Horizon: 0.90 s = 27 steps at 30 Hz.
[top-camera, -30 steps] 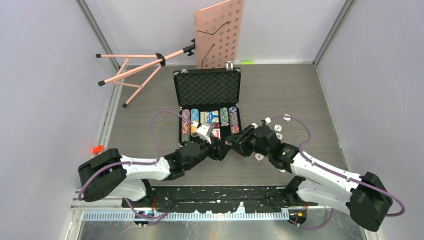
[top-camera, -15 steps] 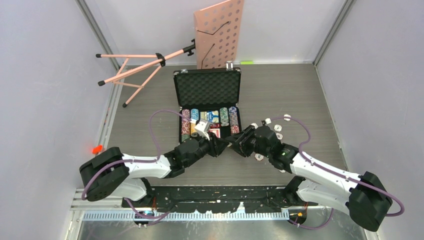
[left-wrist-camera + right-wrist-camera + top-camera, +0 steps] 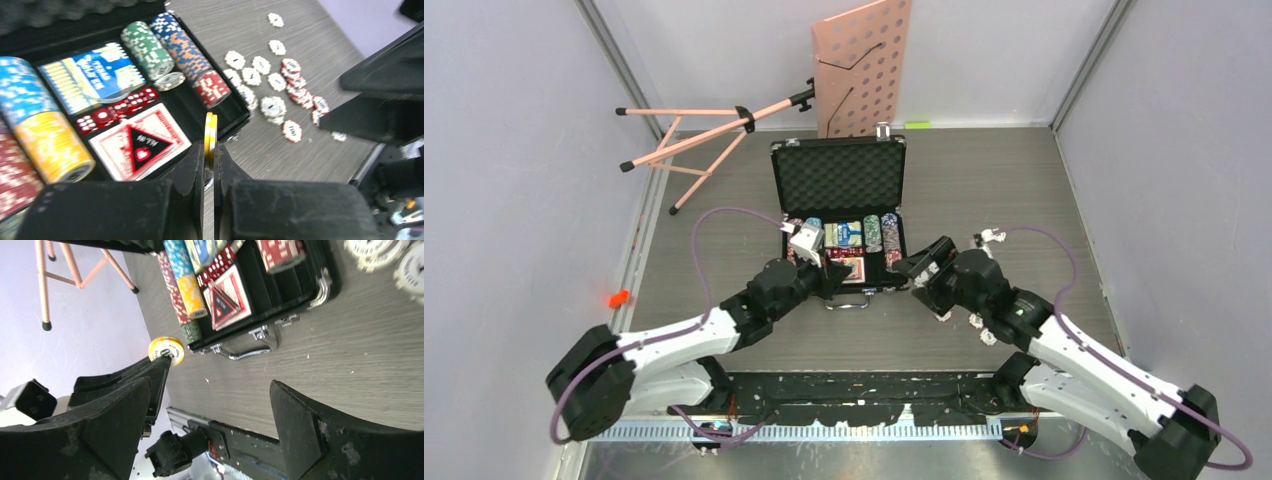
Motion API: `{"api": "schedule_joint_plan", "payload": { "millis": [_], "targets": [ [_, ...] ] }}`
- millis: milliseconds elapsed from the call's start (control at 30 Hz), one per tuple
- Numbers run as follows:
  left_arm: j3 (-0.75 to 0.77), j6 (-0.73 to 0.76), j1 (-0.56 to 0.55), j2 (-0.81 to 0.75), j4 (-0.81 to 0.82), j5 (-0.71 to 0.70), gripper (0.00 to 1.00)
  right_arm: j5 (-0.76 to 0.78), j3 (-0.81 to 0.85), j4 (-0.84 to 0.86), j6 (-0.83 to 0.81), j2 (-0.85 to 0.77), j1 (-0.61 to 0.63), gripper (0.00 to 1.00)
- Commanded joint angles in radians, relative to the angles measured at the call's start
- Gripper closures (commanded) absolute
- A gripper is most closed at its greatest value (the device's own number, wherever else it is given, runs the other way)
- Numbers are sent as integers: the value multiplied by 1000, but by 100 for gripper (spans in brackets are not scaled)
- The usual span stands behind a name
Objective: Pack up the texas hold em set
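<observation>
The black case (image 3: 781,195) lies open mid-table, foam lid laid back. Its tray (image 3: 235,117) holds rows of striped chips (image 3: 147,47), a blue card deck (image 3: 90,75), a red-backed deck (image 3: 140,145) and red dice (image 3: 117,107). My left gripper (image 3: 210,150) is shut on two yellow chips (image 3: 210,127) held on edge over the case's front rim; they also show as a yellow chip (image 3: 166,350) in the right wrist view. My right gripper (image 3: 210,405) stands open and holds nothing, just right of the case's handle (image 3: 245,351). Loose white and red chips (image 3: 280,95) lie on the table right of the case.
A pink perforated music stand (image 3: 861,65) leans at the back wall, its tripod legs (image 3: 689,140) spread to the back left. A small red object (image 3: 617,297) sits at the left edge. Both arms' purple cables (image 3: 724,215) arc over the table.
The grippers met in front of the case; now the left has shut on the yellow chips and moved up-left toward the tray. The right opened wide and drew back right.
</observation>
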Motion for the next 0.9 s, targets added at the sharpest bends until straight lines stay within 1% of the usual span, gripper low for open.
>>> {"api": "schedule_joint_plan", "payload": {
  "millis": [0, 67, 100, 133, 167, 233, 300, 367, 467, 567, 700, 867],
  "targets": [
    [65, 222, 1, -116, -349, -149, 100, 149, 74, -190, -122, -92, -11, 5],
    [96, 260, 3, -127, -479, -274, 100, 163, 81, -214, -152, -110, -15, 5],
    [114, 293, 4, -126, -531, -255, 100, 168, 87, -225, -158, -115, -15, 5],
    [121, 371, 6, -126, -557, -183, 100, 169, 91, -229, -173, -116, -15, 5],
    [128, 429, 6, -126, -591, -142, 100, 171, 100, -239, -179, -114, -16, 6],
    [129, 444, 11, -137, -594, -153, 100, 171, 106, -246, -199, -112, -17, 6],
    [120, 489, 25, -141, -576, -127, 100, 169, 109, -247, -216, -110, -17, 7],
    [127, 520, 58, -126, -577, -118, 100, 165, 113, -249, -230, -112, -16, 7],
    [153, 553, 132, -86, -594, -1, 100, 162, 128, -260, -256, -117, -17, 8],
    [174, 624, 142, -47, -612, 60, 100, 166, 156, -293, -295, -116, -17, 8],
    [218, 714, 142, 5, -673, 55, 100, 172, 182, -319, -324, -122, -17, 8],
    [271, 760, 142, 90, -682, 48, 100, 146, 183, -316, -333, -118, -17, 8]
  ]
}}
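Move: The left hand holds two yellow chips; the near end of the yellow stack in the case is about 8 cm to its left, some 3 cm ahead and 11 cm below. From the same hand, the red playing cards are about 4 cm ahead and 12 cm down, the case handle roughly 4 cm back and 13 cm down. The empty right hand has the white chip pile about 6 cm to its right, 1 cm back and 12 cm below. Keeping the two yellow chips pinched on edge, the left hand swings about 9 cm left across the cards and sinks some 6 cm towards the near end of the yellow stack, tipping its fingers from nearly level to steeply down. The right hand backs off about 5 cm to the right, away from the left hand, rising slightly with its fingers still wide open. ##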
